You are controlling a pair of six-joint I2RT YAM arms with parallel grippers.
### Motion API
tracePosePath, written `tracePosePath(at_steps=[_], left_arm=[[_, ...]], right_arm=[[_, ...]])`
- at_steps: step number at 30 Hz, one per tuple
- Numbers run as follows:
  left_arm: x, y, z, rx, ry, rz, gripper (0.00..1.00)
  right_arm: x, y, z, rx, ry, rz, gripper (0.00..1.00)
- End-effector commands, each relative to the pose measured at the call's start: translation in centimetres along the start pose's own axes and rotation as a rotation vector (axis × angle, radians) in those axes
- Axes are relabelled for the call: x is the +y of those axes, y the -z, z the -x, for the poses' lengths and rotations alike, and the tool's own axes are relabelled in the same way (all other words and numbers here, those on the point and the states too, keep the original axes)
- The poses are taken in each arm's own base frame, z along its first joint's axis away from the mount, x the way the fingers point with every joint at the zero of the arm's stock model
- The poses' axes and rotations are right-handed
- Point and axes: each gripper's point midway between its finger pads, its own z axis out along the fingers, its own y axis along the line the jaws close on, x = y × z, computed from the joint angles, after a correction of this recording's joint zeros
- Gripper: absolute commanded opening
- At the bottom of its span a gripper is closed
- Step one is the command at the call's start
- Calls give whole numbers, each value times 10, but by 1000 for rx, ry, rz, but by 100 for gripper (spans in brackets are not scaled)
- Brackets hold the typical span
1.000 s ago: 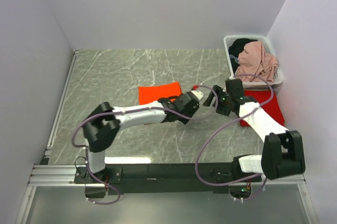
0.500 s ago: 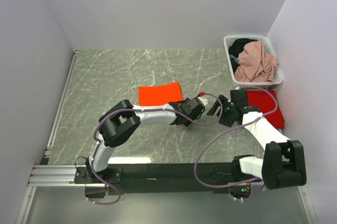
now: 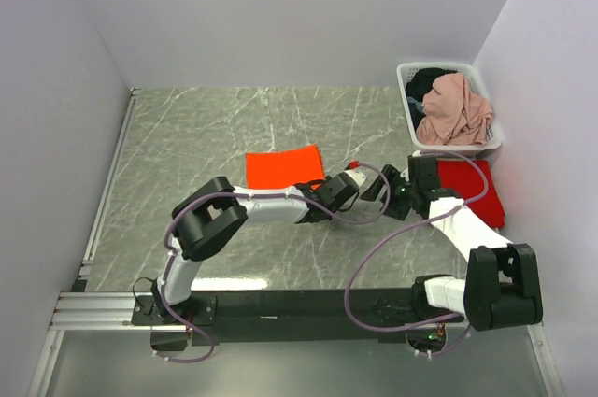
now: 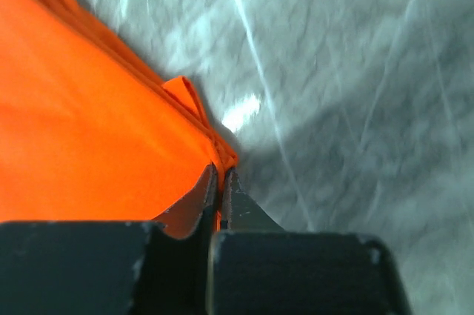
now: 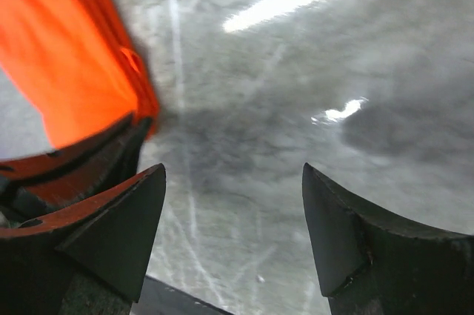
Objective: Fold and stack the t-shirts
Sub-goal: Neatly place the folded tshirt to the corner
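Note:
The bright orange t-shirt (image 3: 283, 166) lies folded into a rectangle at the middle of the table. My left gripper (image 3: 318, 189) is at its near right corner. In the left wrist view the left gripper (image 4: 220, 171) is shut on the corner fold of the orange t-shirt (image 4: 89, 122). My right gripper (image 3: 377, 188) is just right of it, open and pointing left. In the right wrist view the right gripper (image 5: 233, 174) holds nothing over bare table, with the orange t-shirt (image 5: 67, 55) at upper left. The red t-shirt (image 3: 478, 188) lies flat at the right, partly under my right arm.
A white laundry basket (image 3: 408, 98) stands at the back right with pink cloth (image 3: 454, 109) and dark cloth in it. The grey marble table (image 3: 206, 126) is walled at the left, back and right. The left arm's cable loops between the two grippers.
My left arm lowered to the orange t-shirt's near right corner and its jaws closed on that corner. The right gripper shifted slightly left and stayed open.

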Motion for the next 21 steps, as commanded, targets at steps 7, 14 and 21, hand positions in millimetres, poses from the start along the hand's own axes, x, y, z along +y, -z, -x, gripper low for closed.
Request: tracePosePath(at_steps=[7, 14, 21], left_arm=[[7, 58, 36, -134, 174, -130, 1], [8, 67, 29, -138, 207, -149, 1], [6, 70, 28, -142, 223, -163, 1]], right_arm=[[66, -22, 7, 28, -96, 339, 81], [97, -59, -8, 150, -142, 408, 80], [125, -83, -22, 243, -156, 464, 78]])
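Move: The left fingers are already shut on the near right corner of the orange t-shirt, whose middle lies about 10 cm to that hand's left, 7 cm ahead and 2 cm below. For the open right hand, the t-shirt's right edge has its middle some 15 cm to the left, 8 cm ahead and 4 cm lower; the gripped corner is 14 cm to its left, level with it. The red t-shirt in the corner lies about 19 cm to its right, 3 cm ahead and 5 cm below. The left hand keeps its pinch on the near right corner and lifts it, first easing back and a little left, then up to about 5 cm above where it was, settling a centimetre lower by the end and drawing back some 3 cm in all, with its fingertips swung slightly towards the right. Meanwhile the right hand sweeps left about 12 cm, also some 5 cm forward and a little down, rolling roughly 25 degrees so that its fingers point in to the left, and brings them, still wide open, up to the t-shirt's right edge just beyond the left fingers, one finger reaching in over the cloth without yet closing. ##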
